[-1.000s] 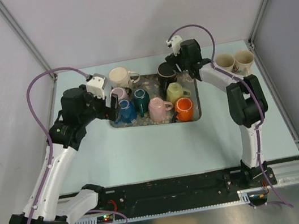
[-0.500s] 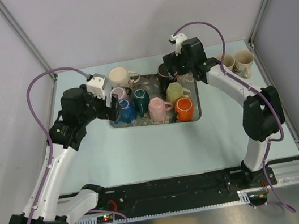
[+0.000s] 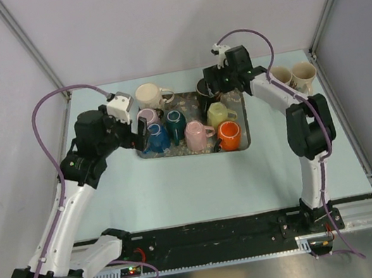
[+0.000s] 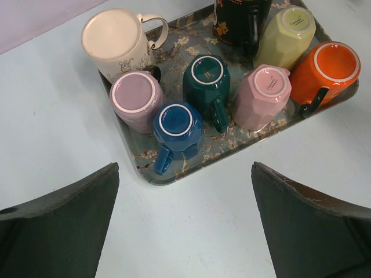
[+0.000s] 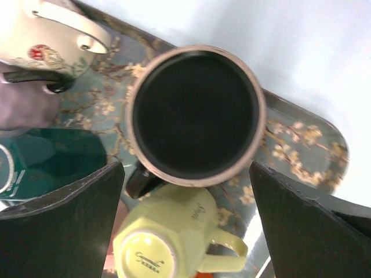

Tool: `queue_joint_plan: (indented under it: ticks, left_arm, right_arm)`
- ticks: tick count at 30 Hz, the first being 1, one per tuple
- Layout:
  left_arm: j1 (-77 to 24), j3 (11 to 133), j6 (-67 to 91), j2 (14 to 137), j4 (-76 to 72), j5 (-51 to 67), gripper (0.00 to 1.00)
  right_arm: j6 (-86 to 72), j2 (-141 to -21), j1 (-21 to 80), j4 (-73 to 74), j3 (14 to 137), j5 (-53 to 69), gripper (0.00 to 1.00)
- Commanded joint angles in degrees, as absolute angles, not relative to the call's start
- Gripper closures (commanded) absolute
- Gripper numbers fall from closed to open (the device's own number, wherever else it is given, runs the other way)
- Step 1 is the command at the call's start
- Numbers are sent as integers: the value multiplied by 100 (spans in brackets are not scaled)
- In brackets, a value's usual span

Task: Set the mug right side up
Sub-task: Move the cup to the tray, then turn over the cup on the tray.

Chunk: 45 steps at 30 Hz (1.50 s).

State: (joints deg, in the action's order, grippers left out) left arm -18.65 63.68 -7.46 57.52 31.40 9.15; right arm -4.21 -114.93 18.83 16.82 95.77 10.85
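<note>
A floral tray holds several mugs. A black mug stands mouth up at the tray's back right. My right gripper hangs open right above it, holding nothing. Bottom up beside the black mug are a yellow-green mug, a pink mug, an orange mug, a dark green mug, a blue mug, a lilac mug and a cream mug. My left gripper is open over the table at the tray's left near corner.
Two cream mugs stand mouth up on the table at the back right, off the tray. Grey walls with metal posts close the table on three sides. The arm bases sit on a rail at the near edge.
The right arm's elbow swung out to the right and came back, while its gripper stayed over the black mug and opened a little wider. The left arm has not moved.
</note>
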Motion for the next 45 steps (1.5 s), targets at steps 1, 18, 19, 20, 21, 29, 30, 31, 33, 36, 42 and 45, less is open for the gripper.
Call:
queue_joint_plan:
  ticks: [1,18,19,20,21,29,30,31,33,36,42,45]
  left_arm:
    - [-1836,6396,-800,5646,2993,899,0]
    - [-1824,6372,-843,5619,3056,858,0]
    - [-1817,6368,-861,5613,3062,846,0]
    - [-1814,6361,-866,5602,3060,845,0]
    - [-1803,6349,-868,5596,3059,844,0]
    - [-1729,6308,-773,5660,3056,1009,0]
    - [-1726,6309,-769,5665,3053,1028,0]
    - [-1724,6314,-767,5662,3051,1037,0]
    - [-1723,6318,-772,5643,3057,1019,0]
    - [-1718,6269,-825,5550,3056,928,0]
    - [-1575,6179,-825,5425,3053,962,0]
    - [-1459,6171,-790,5380,3050,1004,0]
  right_arm:
    - [-283,-11790,1913,1448,10149,2079,6]
    - [-35,-12280,2553,1249,10850,1265,1]
    - [-62,-12191,2582,1279,10813,1081,1]
    - [-132,-12042,2627,1316,10724,804,1]
    - [-211,-11909,2658,1357,10635,622,1]
    - [-590,-11417,3030,1573,10016,87,1]
    - [-642,-11461,3071,1564,9996,44,1]
    - [-695,-11514,3109,1551,9986,22,1]
    - [-771,-11619,3170,1508,10009,-100,2]
    - [-812,-11787,3242,1516,10136,-330,2]
    - [-1110,-12039,3294,1512,10336,-662,5]
    - [-1119,-12156,3311,1475,10391,-801,6]
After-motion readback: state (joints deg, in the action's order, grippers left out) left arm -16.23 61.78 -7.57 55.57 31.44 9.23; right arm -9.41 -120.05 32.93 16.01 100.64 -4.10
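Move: The upright black mug stands just beyond the right hand, about 2 cm ahead and 4 cm to its left, its middle some 4 cm lower. From that hand the yellow-green mug lies roughly 6 cm back and 1 cm left, the dark green mug 5 cm back and 16 cm left, the cream mug 3 cm ahead and 22 cm left, all about 6 cm below. The black mug is about 22 cm ahead, 25 cm right and 17 cm below the left hand. The black mug is shoved left across the tray, towards the cream mug, by the open right gripper, which sweeps about 9 cm left at near level height while swivelling some 15 degrees counter-clockwise. The hand then swivels back, draws back about 3 cm with a 2 cm rise, and sinks again at the mug's near, handle side, fingers still wide open. ##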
